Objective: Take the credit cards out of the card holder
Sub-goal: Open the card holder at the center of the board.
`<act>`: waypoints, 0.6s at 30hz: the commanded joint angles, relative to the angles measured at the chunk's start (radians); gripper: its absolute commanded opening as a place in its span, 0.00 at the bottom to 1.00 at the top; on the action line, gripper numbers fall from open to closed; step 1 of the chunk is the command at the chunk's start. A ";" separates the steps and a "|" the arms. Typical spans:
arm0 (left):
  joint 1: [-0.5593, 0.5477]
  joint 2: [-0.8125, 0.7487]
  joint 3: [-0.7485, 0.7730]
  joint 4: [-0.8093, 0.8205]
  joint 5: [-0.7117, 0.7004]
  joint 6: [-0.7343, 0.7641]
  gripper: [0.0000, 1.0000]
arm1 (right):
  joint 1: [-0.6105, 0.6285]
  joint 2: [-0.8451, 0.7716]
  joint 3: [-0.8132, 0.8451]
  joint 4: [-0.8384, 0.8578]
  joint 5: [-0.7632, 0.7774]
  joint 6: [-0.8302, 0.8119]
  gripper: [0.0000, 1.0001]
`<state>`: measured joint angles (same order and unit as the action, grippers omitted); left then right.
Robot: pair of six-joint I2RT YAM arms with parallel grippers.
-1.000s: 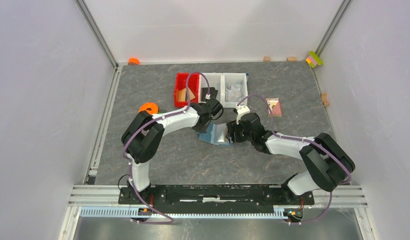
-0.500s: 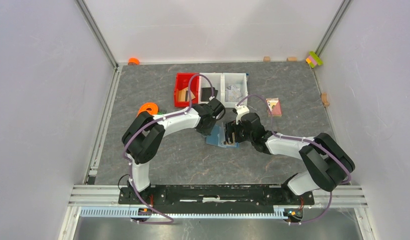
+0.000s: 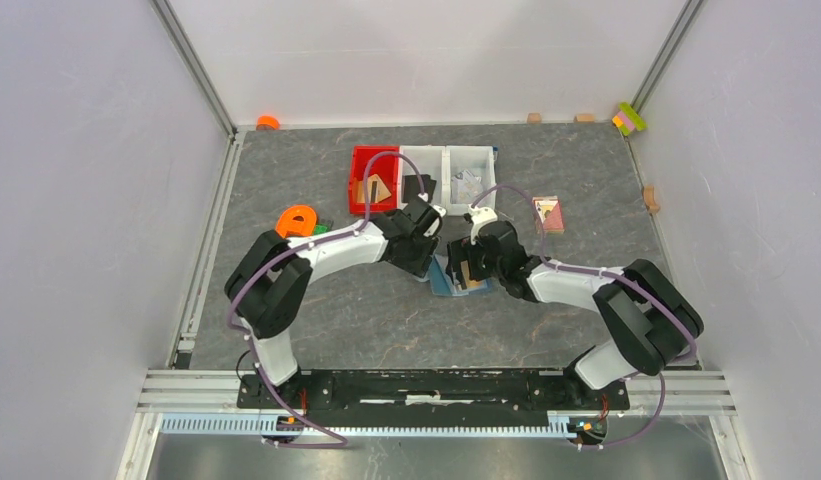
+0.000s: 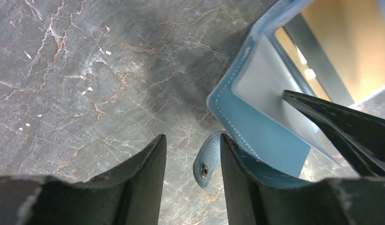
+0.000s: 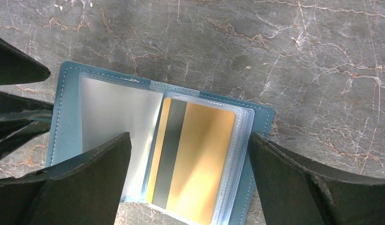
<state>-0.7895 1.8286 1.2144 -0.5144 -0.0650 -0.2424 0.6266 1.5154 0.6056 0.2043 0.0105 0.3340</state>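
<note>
The steel-blue card holder (image 3: 448, 283) lies open on the grey table between both arms. In the right wrist view the card holder (image 5: 68, 122) shows an empty clear sleeve on the left and a tan-gold credit card (image 5: 200, 159) with a dark stripe in the right sleeve. My right gripper (image 5: 189, 138) is open just above it, its fingers astride the right half without touching the card. My left gripper (image 4: 192, 140) is open at the holder's left edge. The holder's snap tab (image 4: 207, 161) hangs loose between its fingers, against the right one.
A red bin (image 3: 362, 190) and two white bins (image 3: 469, 170) stand just behind the arms. An orange roll (image 3: 298, 218) lies to the left and a small pink-brown object (image 3: 549, 213) to the right. Small blocks line the back wall.
The left gripper has opened and let go of the holder's flap. The holder has gone from raised and half-folded to lying open. The right gripper has opened wider over it.
</note>
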 commanded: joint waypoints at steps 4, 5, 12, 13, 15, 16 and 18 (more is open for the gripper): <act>0.045 -0.110 -0.075 0.196 0.158 -0.044 0.61 | 0.025 0.028 0.036 -0.041 -0.021 0.000 0.98; 0.056 -0.119 -0.086 0.213 0.180 -0.055 0.62 | 0.027 0.031 0.040 -0.047 -0.019 -0.002 0.98; 0.125 -0.187 -0.179 0.330 0.284 -0.132 0.76 | 0.065 0.075 0.106 -0.145 0.058 -0.030 0.98; 0.137 -0.194 -0.194 0.354 0.298 -0.144 0.79 | 0.070 0.076 0.108 -0.151 0.076 -0.030 0.98; 0.154 -0.201 -0.220 0.396 0.344 -0.167 0.83 | 0.074 0.078 0.114 -0.161 0.095 -0.031 0.98; 0.158 -0.200 -0.226 0.411 0.367 -0.176 0.84 | 0.074 0.080 0.116 -0.164 0.103 -0.030 0.98; 0.165 -0.195 -0.237 0.440 0.402 -0.194 0.89 | 0.074 0.084 0.123 -0.172 0.112 -0.029 0.98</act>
<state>-0.6369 1.6653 0.9955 -0.2173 0.2134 -0.3557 0.6907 1.5749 0.7017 0.1017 0.0856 0.3119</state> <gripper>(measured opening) 0.847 0.979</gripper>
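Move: The card holder lies open between the hands. Its strap is right by the left gripper, about 2 cm back and 1 cm lower; the cover's middle is some 5 cm right and 2 cm back, the credit cards about 10 cm right and 2 cm back, and the white box about 18 cm ahead. From the right gripper the credit cards are directly below, 1 cm back, with the cover's middle about 5 cm left and 1 cm back. Raise the left gripper about 2.5 cm beside the strap and cover edge, easing slightly forward, while tilting it some 20 degrees so its fingers point more to the right and opening it from half to nearly wide. Keep the right gripper wide open astride the card pocket and slide it about 1.5 cm left, pushing the card holder along with it. ##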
